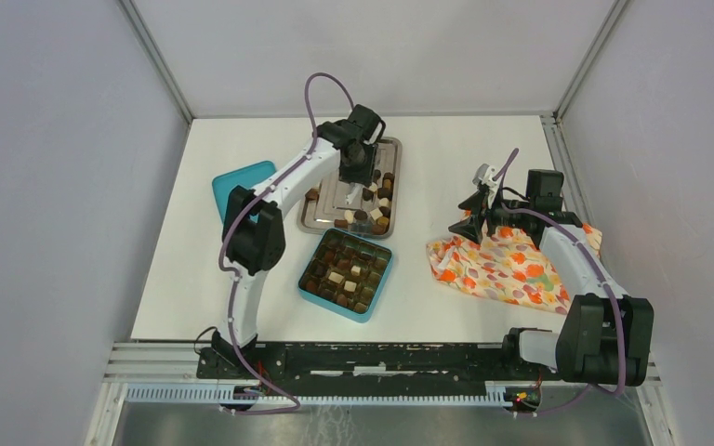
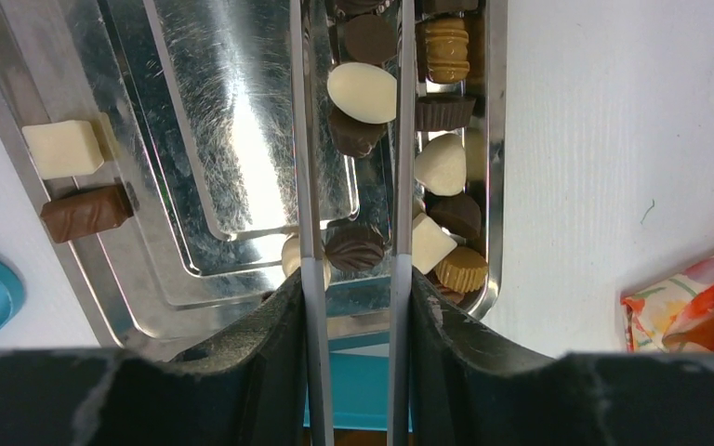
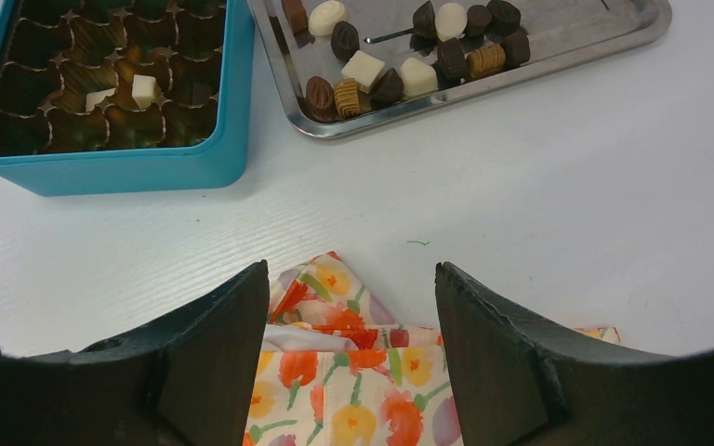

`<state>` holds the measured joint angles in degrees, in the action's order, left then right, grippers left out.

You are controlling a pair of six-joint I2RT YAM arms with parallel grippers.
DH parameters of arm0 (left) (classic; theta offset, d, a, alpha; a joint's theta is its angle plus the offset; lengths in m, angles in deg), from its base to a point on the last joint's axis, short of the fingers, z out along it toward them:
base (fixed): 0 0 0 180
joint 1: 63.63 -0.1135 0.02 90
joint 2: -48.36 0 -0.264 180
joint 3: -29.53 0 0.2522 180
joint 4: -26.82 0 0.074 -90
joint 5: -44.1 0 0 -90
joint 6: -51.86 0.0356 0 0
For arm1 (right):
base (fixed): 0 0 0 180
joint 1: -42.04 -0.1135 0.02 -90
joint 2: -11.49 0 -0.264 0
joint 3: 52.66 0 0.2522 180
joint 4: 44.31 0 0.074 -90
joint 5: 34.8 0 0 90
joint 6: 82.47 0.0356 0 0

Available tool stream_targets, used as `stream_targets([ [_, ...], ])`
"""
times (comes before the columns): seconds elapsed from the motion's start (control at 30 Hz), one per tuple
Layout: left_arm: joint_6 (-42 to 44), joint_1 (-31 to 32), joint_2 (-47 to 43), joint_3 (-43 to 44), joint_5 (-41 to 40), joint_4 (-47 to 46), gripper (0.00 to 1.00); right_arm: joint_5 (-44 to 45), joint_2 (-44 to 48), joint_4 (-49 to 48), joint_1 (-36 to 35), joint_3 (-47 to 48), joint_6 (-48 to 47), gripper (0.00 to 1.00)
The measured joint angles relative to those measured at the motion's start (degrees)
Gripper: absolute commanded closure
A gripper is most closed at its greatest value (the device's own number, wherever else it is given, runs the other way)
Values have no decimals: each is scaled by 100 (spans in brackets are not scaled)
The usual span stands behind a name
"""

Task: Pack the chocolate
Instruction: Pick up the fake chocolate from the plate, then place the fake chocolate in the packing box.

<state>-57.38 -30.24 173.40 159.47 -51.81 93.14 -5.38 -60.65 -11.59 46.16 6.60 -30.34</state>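
Chocolate pieces (image 1: 379, 200), dark, mid-brown and cream-white, lie along the right side of the steel tray (image 1: 328, 198). More fill compartments of the teal box (image 1: 373, 301). My left gripper (image 1: 357, 165) hangs over the tray, shut on a pair of thin metal tongs (image 2: 309, 186). In the left wrist view the left gripper (image 2: 355, 279) sends the tong blades past a white oval chocolate (image 2: 363, 91) and a ridged dark one (image 2: 354, 247); the tips are out of frame. My right gripper (image 1: 472, 216) (image 3: 351, 279) stands open over the cloth, holding nothing.
An orange floral cloth (image 1: 511, 265) (image 3: 363, 372) lies crumpled at the right. A teal lid (image 1: 240, 181) sits left of the tray. A white cube (image 2: 62, 149) and a brown bar (image 2: 85, 211) rest on the tray's left ledge. Walls enclose the table.
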Motion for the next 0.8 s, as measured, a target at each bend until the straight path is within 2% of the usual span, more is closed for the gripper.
stream_targets([
  [0.33, 4, 0, -1051, -997, 151, -251, 98, 0, 0, 0, 0, 0, -2, 28],
  [0.8, 9, 111, -3759, -3550, 1071, -595, 98, 24, 0, 2, 0, 0, -55, 28],
])
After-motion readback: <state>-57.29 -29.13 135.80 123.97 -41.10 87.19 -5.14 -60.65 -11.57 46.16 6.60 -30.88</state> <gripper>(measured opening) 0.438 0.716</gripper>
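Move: Above the plate, the left hand holds the tongs, whose tips reach forward of it. The chocolate box, where it heads, lies about 22 cm back and 3 cm to the left, some 9 cm below. The plate's middle is 2 cm back and 1 cm left, with a white square chocolate about 8 cm back and 4 cm right; the blue lid is some 4 cm back, 25 cm left. From the idle right hand, the box is about 10 cm back and 24 cm left, 13 cm below. Lifting the tongs farther off the plate, the left hand swings back towards the chocolate box, slowly at first and then faster: about 13 cm back, 7 cm up and a little left. The gripper keeps its clamp on the handles, the tips presumably still pinching a chocolate, while the wrist tilts over 10 degrees, swinging its fingertips to the right. ##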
